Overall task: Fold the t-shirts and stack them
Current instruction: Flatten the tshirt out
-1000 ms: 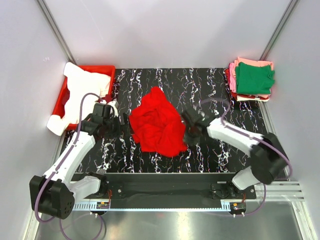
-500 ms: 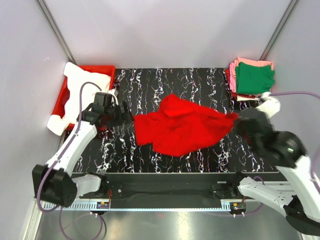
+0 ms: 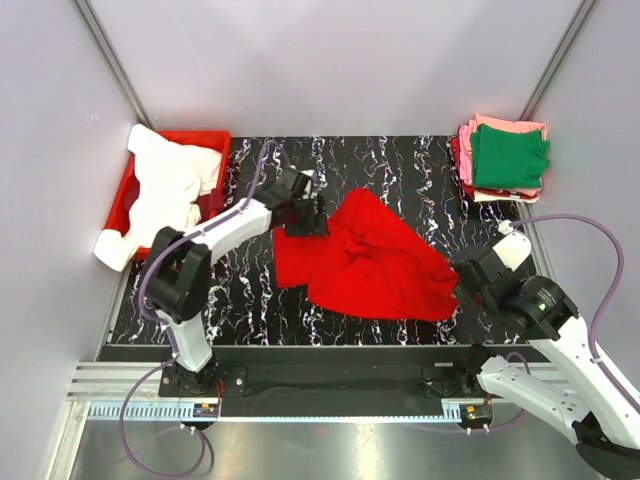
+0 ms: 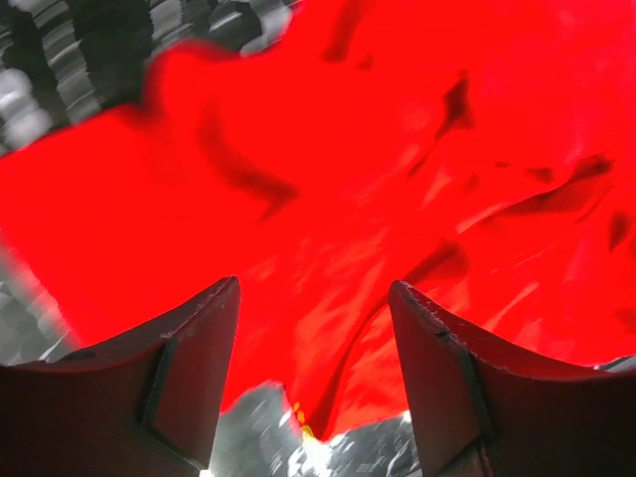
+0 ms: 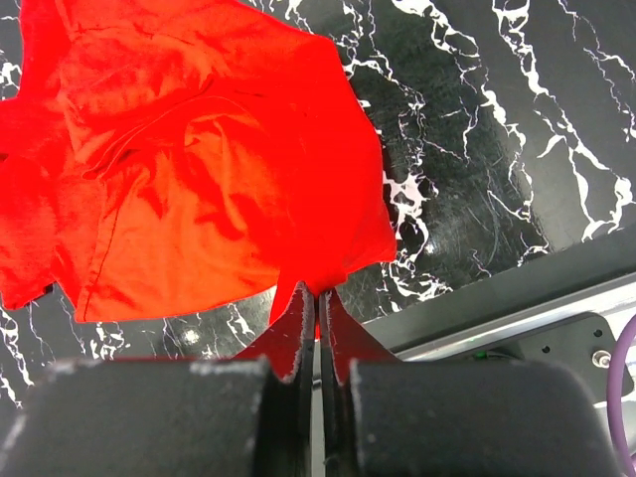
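A bright red t-shirt (image 3: 372,262) lies crumpled and partly spread on the black marbled table (image 3: 420,170). My left gripper (image 3: 306,214) is over its far left edge. In the left wrist view the gripper (image 4: 316,288) has its jaws apart, with red cloth (image 4: 328,179) filling the space beyond and between them. My right gripper (image 3: 463,290) is shut on the shirt's near right corner, and the right wrist view shows the gripper (image 5: 320,290) pinching red cloth (image 5: 199,169). Folded green and pink t-shirts (image 3: 506,157) are stacked at the far right corner. A white t-shirt (image 3: 165,190) drapes over the bin.
A rigid red bin (image 3: 130,190) stands at the far left edge of the table. Metal frame posts run up at both back corners. The table's front rail (image 3: 330,352) lies just near the red shirt.
The right gripper has dragged the shirt's corner out to the right, then back toward the near edge, spreading the shirt. The left arm has swung from the table's left side onto the shirt's far left edge.
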Robot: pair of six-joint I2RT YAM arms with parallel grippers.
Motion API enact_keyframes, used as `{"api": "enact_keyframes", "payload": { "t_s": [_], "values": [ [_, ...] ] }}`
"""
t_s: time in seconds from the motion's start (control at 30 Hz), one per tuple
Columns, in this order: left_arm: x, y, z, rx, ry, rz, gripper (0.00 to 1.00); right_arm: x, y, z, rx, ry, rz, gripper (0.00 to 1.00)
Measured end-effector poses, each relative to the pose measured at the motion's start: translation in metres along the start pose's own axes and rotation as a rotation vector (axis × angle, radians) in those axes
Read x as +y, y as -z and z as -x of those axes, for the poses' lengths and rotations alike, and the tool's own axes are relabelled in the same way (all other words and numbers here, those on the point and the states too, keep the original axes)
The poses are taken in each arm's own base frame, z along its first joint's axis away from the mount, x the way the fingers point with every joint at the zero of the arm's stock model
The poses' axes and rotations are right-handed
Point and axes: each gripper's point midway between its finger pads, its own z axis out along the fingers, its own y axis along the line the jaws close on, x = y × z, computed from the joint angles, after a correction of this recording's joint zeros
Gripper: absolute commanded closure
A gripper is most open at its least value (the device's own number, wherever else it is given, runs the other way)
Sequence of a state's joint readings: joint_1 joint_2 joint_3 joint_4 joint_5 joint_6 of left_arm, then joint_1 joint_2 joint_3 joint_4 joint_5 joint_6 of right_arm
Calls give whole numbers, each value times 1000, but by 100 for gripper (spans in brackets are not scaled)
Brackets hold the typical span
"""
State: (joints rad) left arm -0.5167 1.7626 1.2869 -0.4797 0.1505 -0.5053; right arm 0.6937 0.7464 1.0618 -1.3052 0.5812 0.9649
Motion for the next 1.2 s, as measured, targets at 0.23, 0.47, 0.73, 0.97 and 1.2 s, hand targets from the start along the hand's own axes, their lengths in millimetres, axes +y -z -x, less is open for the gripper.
{"api": "enact_keyframes", "payload": {
  "t_s": [0.23,0.47,0.73,0.97,1.2],
  "values": [
    [-54,-36,8,8,-65,-78,32,0,2,-1,4,-10,15,100],
    [-64,-69,-22,92,-53,-82,31,0,3,-2,7,-14,24,100],
    [-68,-80,-33,126,-12,-91,33,0,5,-1,2,-20,32,100],
    [-76,-86,-33,130,22,-116,47,1,5,0,0,-23,37,100],
    [-87,-93,-32,133,35,-139,100,1,6,0,-3,-27,42,100]
  ]
}}
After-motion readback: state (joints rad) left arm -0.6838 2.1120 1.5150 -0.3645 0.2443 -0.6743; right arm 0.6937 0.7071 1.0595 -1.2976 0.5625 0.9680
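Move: The loose fold in the middle of the red t-shirt lies about 12 cm to the left hand's right, level with it fore and aft and some 6 cm below. The shirt's far tip is 13 cm ahead of that fold and 3 cm farther right; its near left corner is roughly 10 cm back of the left hand and 5 cm to its left. From the right hand, which already holds the shirt's lifted right end, the fold lies some 18 cm ahead, 22 cm left and 17 cm below. Pinching the fold in the middle of the red t-shirt, the left fingers shut from well open only at the end. To get there the left hand sweeps right over the shirt, sinks about 5 cm, then creeps the last few centimetres right, some 12 cm sideways in all, its wrist tipping about 10 degrees. The right hand stays put, still gripping the shirt's right end. ##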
